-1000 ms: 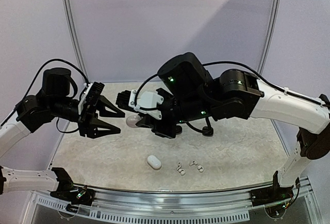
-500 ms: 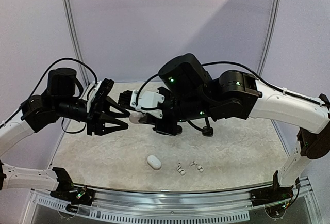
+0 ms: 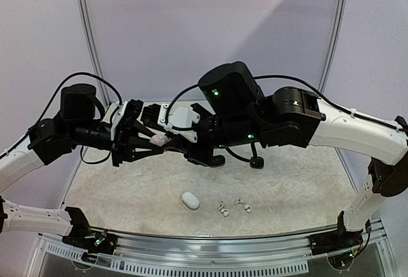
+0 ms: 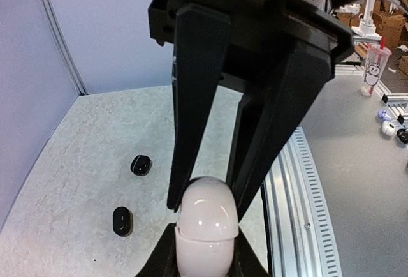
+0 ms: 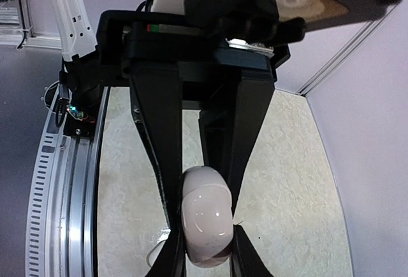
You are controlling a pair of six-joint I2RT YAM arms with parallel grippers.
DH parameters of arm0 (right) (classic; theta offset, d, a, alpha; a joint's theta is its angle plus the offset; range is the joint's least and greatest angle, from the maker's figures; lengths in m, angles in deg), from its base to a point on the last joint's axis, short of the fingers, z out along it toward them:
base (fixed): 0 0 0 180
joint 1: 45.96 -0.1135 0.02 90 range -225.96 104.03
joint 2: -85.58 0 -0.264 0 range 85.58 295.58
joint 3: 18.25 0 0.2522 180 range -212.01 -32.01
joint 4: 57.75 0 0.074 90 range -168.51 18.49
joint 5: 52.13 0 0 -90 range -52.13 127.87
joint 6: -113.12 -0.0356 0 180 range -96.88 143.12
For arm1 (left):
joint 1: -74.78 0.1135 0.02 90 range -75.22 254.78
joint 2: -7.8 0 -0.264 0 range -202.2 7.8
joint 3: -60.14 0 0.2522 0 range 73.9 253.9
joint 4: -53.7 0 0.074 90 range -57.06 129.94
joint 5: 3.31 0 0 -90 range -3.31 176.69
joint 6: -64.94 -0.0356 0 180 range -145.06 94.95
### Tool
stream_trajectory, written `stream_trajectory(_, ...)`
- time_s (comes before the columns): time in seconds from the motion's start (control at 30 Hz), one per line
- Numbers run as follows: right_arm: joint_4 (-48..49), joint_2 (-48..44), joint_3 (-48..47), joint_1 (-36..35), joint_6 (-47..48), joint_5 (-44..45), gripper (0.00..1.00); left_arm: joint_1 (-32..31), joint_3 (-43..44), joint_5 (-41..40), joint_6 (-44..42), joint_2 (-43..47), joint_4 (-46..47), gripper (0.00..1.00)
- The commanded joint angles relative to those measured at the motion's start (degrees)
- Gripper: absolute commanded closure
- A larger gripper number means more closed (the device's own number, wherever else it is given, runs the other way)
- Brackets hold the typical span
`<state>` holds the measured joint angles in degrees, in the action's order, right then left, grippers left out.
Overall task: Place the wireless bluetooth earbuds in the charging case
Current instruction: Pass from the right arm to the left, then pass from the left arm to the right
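Note:
A glossy white pebble-shaped charging case (image 3: 157, 140) hangs in mid-air above the table, held from both sides. My left gripper (image 3: 148, 143) is shut on its near end (image 4: 205, 226), its fingers pressing both flanks. My right gripper (image 3: 167, 138) is shut on the other end, and its long black fingers (image 4: 191, 98) reach in from above in the left wrist view. In the right wrist view the case (image 5: 205, 216) sits between my right gripper's jaws (image 5: 207, 248). The lid seam shows and the lid looks closed. Small white earbuds (image 3: 223, 210) (image 3: 242, 205) lie on the table near the front.
A second white case (image 3: 190, 200) lies on the table left of the earbuds. Two dark oval objects (image 4: 141, 164) (image 4: 122, 219) rest on the mat farther back. A metal rail (image 3: 210, 245) runs along the table's front edge. Walls enclose the back and sides.
My left gripper moved right to the case in my right gripper and shut on it. The right arm barely shifted.

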<state>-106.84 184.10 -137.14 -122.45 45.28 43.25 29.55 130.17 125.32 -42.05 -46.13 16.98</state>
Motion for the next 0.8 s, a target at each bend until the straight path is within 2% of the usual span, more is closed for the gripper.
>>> stream_trajectory(0.0,1.95,-1.13,0.88,-0.33,1.23,1.48,1.0,-0.91,-0.2,2.35,1.97,0.99,-1.61,1.0)
stream_trajectory(0.07,2.12,-1.07,0.97,-0.33,0.99,2.23,0.99,-0.91,-0.32,2.82,2.15,1.5,-1.84,1.0)
stream_trajectory(0.1,2.33,-1.12,0.97,-0.28,0.44,2.66,0.94,-0.91,-0.43,2.92,2.47,1.81,-1.7,1.0)
stream_trajectory(0.2,3.62,-1.89,1.82,-0.12,-2.0,3.51,0.6,-0.91,-0.77,3.21,4.63,2.91,-0.45,1.0)
stream_trajectory(0.27,5.4,-3.62,3.95,0.92,-4.3,1.37,0.42,-0.87,-1.39,3.1,7.48,3.86,1.7,1.0)
stream_trajectory(0.3,6.75,-4.93,5.55,1.52,-6.71,-0.14,0.37,-0.83,-1.81,2.74,9.5,4.41,3.19,1.0)
stream_trajectory(0.37,10.76,-8.18,10.0,2.41,-10.69,-3.24,0.32,-0.7,-2.83,2.02,14.64,5.58,6.67,1.0)
stream_trajectory(0.53,24.95,-14.82,20.01,2.92,-20.78,-9.33,0.3,0.21,-6.41,2.25,28.67,8.48,16.58,1.0)
stream_trajectory(0.67,31.62,-14.36,20.97,3.01,-30.57,-9.21,0.28,1.98,-8.7,2.58,40.64,10.04,24.86,1.0)
stream_trajectory(0.77,37.99,-12.47,21.22,3.01,-36.61,-10.72,0.23,3.73,-9.26,1.56,45.15,11.66,26.54,1.0)
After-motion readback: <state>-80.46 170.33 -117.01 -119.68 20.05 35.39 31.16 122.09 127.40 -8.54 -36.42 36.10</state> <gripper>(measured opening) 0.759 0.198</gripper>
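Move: The pink case is already pinched between both hands' fingers: its middle lies about 1 cm to the right of the left hand's point and about 1 cm to the left of the right hand's, level with each. From the left hand, the white case lies on the table roughly 4 cm ahead, 4 cm right and 32 cm below; the nearer black case some 20 cm ahead and 15 cm right; the white earbuds about 2 cm ahead and 16 cm right, both equally low. Rightwards off the pink case, the right hand opens its fingers wide, backs out about 3 cm and then rises some 5 cm, its fingertips tipping up by roughly 30 degrees. The left hand keeps its pinch on the case and lifts it about 5 cm, drifting a little left and back as its wrist also tilts the fingers upward. ##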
